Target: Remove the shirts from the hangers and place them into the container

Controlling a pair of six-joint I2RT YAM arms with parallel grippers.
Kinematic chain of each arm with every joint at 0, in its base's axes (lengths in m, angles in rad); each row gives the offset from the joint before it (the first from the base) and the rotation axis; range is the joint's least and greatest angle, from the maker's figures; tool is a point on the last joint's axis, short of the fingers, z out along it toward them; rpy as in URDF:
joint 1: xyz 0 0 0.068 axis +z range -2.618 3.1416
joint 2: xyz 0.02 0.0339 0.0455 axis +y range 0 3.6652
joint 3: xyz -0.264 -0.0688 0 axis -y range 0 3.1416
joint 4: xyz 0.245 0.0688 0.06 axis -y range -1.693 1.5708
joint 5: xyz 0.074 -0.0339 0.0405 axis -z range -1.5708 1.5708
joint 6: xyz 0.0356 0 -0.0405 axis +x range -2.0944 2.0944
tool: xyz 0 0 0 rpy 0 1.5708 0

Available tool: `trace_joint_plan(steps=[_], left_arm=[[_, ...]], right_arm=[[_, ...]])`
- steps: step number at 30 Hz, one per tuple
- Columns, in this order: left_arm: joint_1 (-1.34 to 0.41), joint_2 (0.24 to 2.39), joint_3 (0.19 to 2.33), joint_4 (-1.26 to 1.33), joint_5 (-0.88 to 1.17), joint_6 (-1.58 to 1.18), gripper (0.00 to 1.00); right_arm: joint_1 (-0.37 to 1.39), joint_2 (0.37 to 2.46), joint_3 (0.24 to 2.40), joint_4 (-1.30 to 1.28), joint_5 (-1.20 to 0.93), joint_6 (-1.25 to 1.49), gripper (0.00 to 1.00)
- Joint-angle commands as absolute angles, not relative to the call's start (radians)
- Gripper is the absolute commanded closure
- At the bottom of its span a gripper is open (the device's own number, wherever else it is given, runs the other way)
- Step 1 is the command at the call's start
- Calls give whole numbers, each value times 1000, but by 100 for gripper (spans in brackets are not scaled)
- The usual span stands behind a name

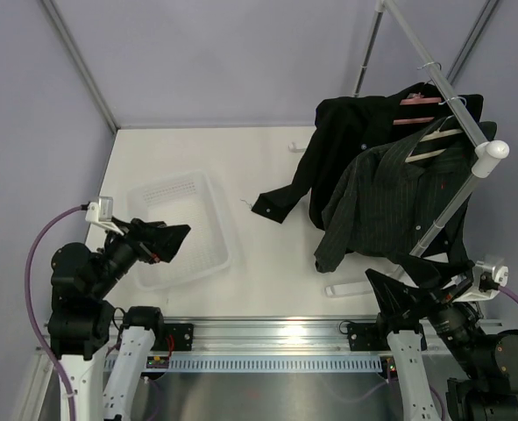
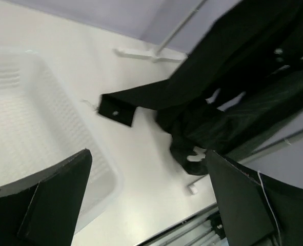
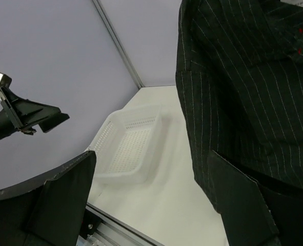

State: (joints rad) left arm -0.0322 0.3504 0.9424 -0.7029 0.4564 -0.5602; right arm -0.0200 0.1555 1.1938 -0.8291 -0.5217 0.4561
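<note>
A plain black shirt (image 1: 351,140) hangs on a pink hanger (image 1: 419,100) from the rack, and its sleeve cuff (image 1: 274,204) rests on the table. In front of it a pinstriped shirt (image 1: 381,202) hangs on a cream hanger (image 1: 434,140). The white perforated container (image 1: 216,210) sits on the left of the table with nothing in it. My left gripper (image 1: 166,239) hovers open over the container's near edge (image 2: 105,169). My right gripper (image 1: 408,289) is open just below the pinstriped shirt's hem (image 3: 243,92). Neither gripper touches anything.
The grey rack pole (image 1: 416,44) slants across the back right and ends in a white cap (image 1: 493,150). White rack feet (image 1: 342,289) lie on the table. A metal rail (image 1: 267,338) runs along the near edge. Grey walls close in the sides.
</note>
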Motion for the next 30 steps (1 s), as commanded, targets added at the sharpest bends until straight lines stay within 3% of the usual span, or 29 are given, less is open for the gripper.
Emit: trace_joint_plan(steps=[1, 4, 8, 11, 17, 20, 30], left_arm=[[-35, 411, 901, -415, 776, -630, 1], [-76, 533, 977, -268, 792, -661, 1], [-294, 836, 1282, -441, 591, -446, 1], [-559, 1024, 1570, -598, 339, -326, 1], [-683, 1385, 1937, -644, 285, -255, 1], [-689, 1495, 2020, -579, 278, -224, 1], [-704, 1658, 1985, -126, 446, -77, 1]], right_arm=[[-25, 144, 1194, -833, -587, 468, 1], [-25, 147, 1158, -795, -659, 497, 1], [-23, 173, 1143, -808, -651, 479, 1], [-25, 182, 1144, -813, -647, 471, 0], [-23, 207, 1151, -850, -637, 449, 0], [-23, 206, 1125, -847, -652, 463, 1], [-23, 193, 1081, -827, -635, 469, 1]])
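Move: The black shirt hangs roughly 38 cm to the left hand's right and 22 cm ahead, only a little above its level. The striped shirt hangs about 47 cm to the right and 11 cm ahead; the white container sits some 12 cm straight ahead and 28 cm below. From the right hand, the black shirt is about 32 cm ahead, 3 cm left and slightly lower. Open left hand sweeps about 25 cm right, forward and up towards black shirt, turning clockwise; right sinks slightly. ##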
